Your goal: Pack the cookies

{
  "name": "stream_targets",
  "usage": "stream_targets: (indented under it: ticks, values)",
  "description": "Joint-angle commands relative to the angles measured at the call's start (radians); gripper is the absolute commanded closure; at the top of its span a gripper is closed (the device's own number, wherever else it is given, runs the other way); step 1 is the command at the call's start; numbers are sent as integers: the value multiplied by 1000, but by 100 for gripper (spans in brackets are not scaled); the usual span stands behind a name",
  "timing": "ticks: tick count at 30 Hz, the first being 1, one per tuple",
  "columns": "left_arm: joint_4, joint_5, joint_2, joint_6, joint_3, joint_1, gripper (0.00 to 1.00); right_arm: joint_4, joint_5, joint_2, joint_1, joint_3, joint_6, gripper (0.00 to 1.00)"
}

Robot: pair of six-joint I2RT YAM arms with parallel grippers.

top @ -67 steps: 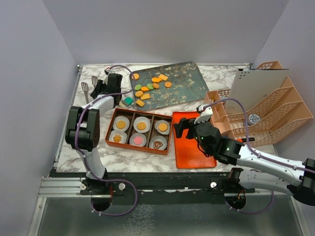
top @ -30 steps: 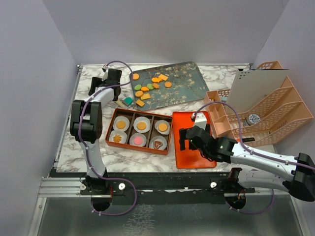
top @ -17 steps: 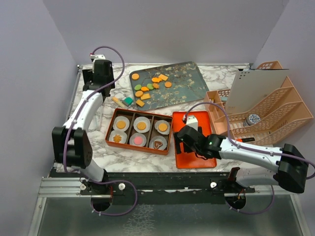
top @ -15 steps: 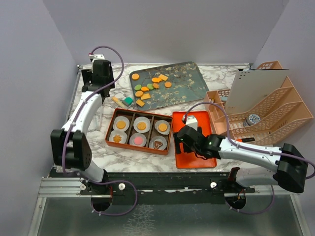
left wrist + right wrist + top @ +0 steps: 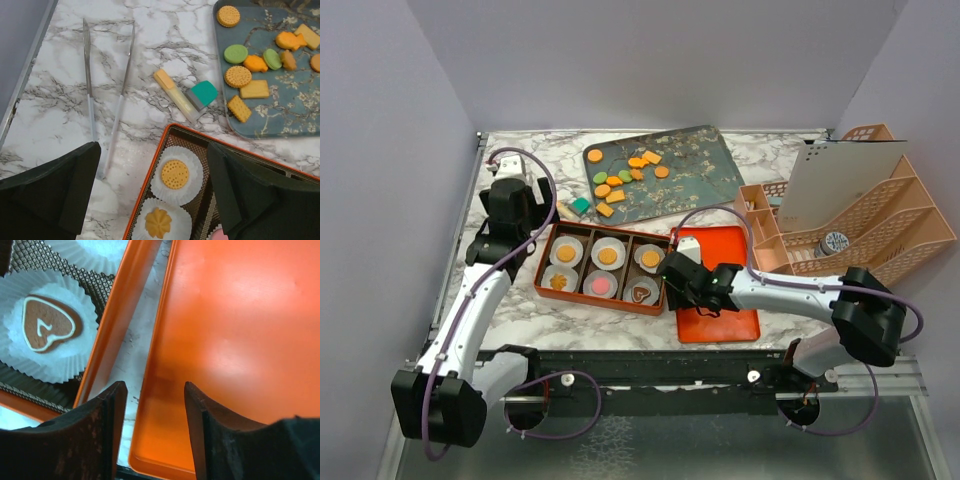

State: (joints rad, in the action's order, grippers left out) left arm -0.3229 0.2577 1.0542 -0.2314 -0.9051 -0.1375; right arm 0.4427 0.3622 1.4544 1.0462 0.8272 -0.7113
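Several orange and green cookies [image 5: 620, 180] lie loose on the dark flowered tray [image 5: 695, 175]; they also show in the left wrist view [image 5: 238, 76]. The orange box [image 5: 541, 273] holds paper cups, each with one cookie: a dotted round [image 5: 175, 174], a flower [image 5: 158, 223], a brown heart [image 5: 46, 330]. My left gripper [image 5: 520, 215] [image 5: 152, 150] hangs wide open above the box's far left corner, holding nothing. My right gripper [image 5: 678, 272] [image 5: 154, 390] is low, jaws apart on either side of the left rim of the orange lid [image 5: 240, 330], not gripping it.
A pair of thin metal tongs lies on the marble at the far left. A yellow block [image 5: 175, 92] and a teal block [image 5: 202, 93] sit between tray and box. A peach file rack [image 5: 860, 240] with a white board stands at the right. Grey walls enclose the table.
My left arm has swung back from the far left corner to the box's left end, jaws opening wider. My right gripper has slid left to the lid's left rim, jaws narrowing.
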Motion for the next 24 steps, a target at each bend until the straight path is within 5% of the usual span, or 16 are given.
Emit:
stream_targets:
  ticks: [1,17,24]
  values:
    - [32,-8,-56,-3,10,-52,4,-5,0,64,4,51,-65,48]
    - [39,4,-87,10,27,-161,4,-8,73,267,-10,128,-157,73]
    - [61,-108,-80,-23,38,-165,4,-38,95,148,-11,64,-190,100]
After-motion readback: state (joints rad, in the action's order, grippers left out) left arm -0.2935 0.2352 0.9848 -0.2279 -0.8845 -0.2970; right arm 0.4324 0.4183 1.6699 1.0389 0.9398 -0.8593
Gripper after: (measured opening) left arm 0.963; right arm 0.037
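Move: The left rim of the orange tray, near its closer corner, is about 2 cm ahead of my right hand, 1 cm left and 3 cm lower, between my half-open fingers. The tray's middle lies about 4 cm ahead and 9 cm right; the heart cookie in the box, some 2 cm ahead and 6 cm left; the box's middle, roughly 7 cm ahead and 14 cm left. From my left hand, that rim lies about 15 cm back, 28 cm right and 20 cm down. With my right hand I sink about 3 cm into the gap beside the box while easing some 2 cm forward and left, one finger either side of the orange tray's left rim, then shut my fingers to pinch it, turning about 10 degrees clockwise. Meanwhile I swing my empty, open left hand about 5 cm right, still high, towards the box, rising slightly. ##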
